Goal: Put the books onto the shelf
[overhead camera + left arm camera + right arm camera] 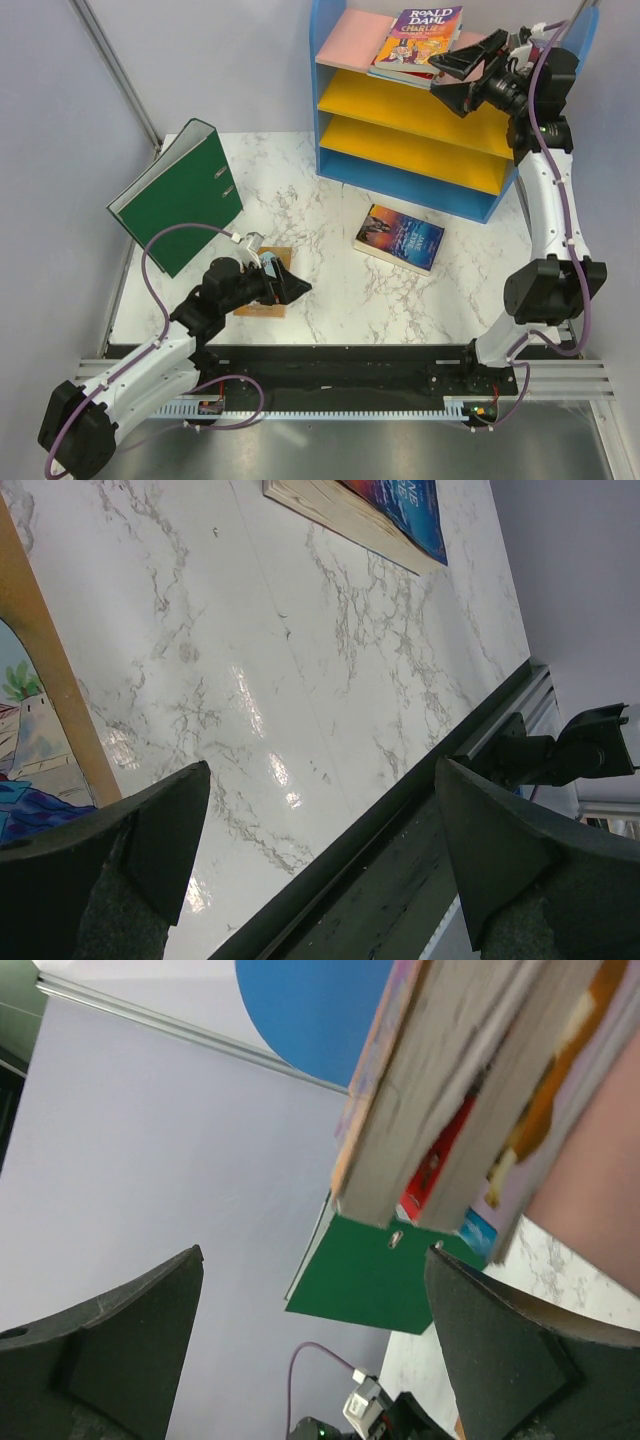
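Note:
The shelf [350, 45] stands at the back, blue-framed with a pink top board. A stack of books [415, 40] lies on that board, the purple Roald Dahl uppermost. My right gripper [434, 76] is open just off the stack's near edge and holds nothing. The right wrist view shows the stack's page edges [450, 1090] above the open right gripper [312, 1255]. On the table lie a dark blue book [400, 237] and a tan-orange book [262, 300]. My left gripper [298, 288] hovers open over the tan-orange book's right edge [55, 690], empty [322, 770].
A big green ring binder [178, 195] leans at the table's left rear, also seen from the right wrist [380, 1270]. The dark blue book's corner [370, 510] shows far off in the left wrist view. The table's black front rail [400, 820] runs beneath the left fingers.

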Controlling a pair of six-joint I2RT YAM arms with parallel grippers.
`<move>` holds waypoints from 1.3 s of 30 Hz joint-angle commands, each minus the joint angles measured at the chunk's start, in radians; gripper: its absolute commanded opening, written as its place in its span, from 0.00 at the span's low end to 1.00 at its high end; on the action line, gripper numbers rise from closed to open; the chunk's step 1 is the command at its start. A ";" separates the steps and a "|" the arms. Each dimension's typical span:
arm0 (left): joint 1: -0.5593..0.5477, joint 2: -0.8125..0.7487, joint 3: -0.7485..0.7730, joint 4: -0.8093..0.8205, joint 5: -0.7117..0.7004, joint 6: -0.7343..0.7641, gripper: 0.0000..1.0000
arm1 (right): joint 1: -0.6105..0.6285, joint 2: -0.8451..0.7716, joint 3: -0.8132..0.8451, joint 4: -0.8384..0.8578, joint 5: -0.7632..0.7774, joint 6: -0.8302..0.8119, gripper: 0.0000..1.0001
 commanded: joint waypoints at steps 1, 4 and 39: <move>-0.004 -0.008 -0.009 0.019 -0.013 -0.020 1.00 | -0.002 -0.113 -0.104 -0.073 0.009 -0.103 0.98; -0.004 0.009 -0.003 0.019 -0.014 -0.014 1.00 | -0.004 -0.174 -0.179 -0.170 0.033 -0.219 0.98; -0.044 1.150 0.977 -0.096 -0.002 0.038 0.98 | 0.009 -0.681 -1.448 -0.155 0.593 -0.532 0.52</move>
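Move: Jane Eyre lies flat on the table some 46 cm below the right hand, about 10 cm back and 4 cm left. The stack topped by the Roald Dahl book is about 10 cm ahead and 6 cm left of that hand, at its height. From the left hand, Jane Eyre is roughly 19 cm ahead, 26 cm right and 11 cm down; the brown book is some 6 cm ahead and 8 cm left, equally low. Both hands converge on Jane Eyre from opposite ends. The empty right hand leaves the shelf top and swoops down about 42 cm and back some 20, drifting slightly right, tipping and rolling until it points down, its fingers closing to half open near the book's near right corner. The left, wide open, dips a little, then reaches about 16 cm forward and 12 right to the book's left end. ##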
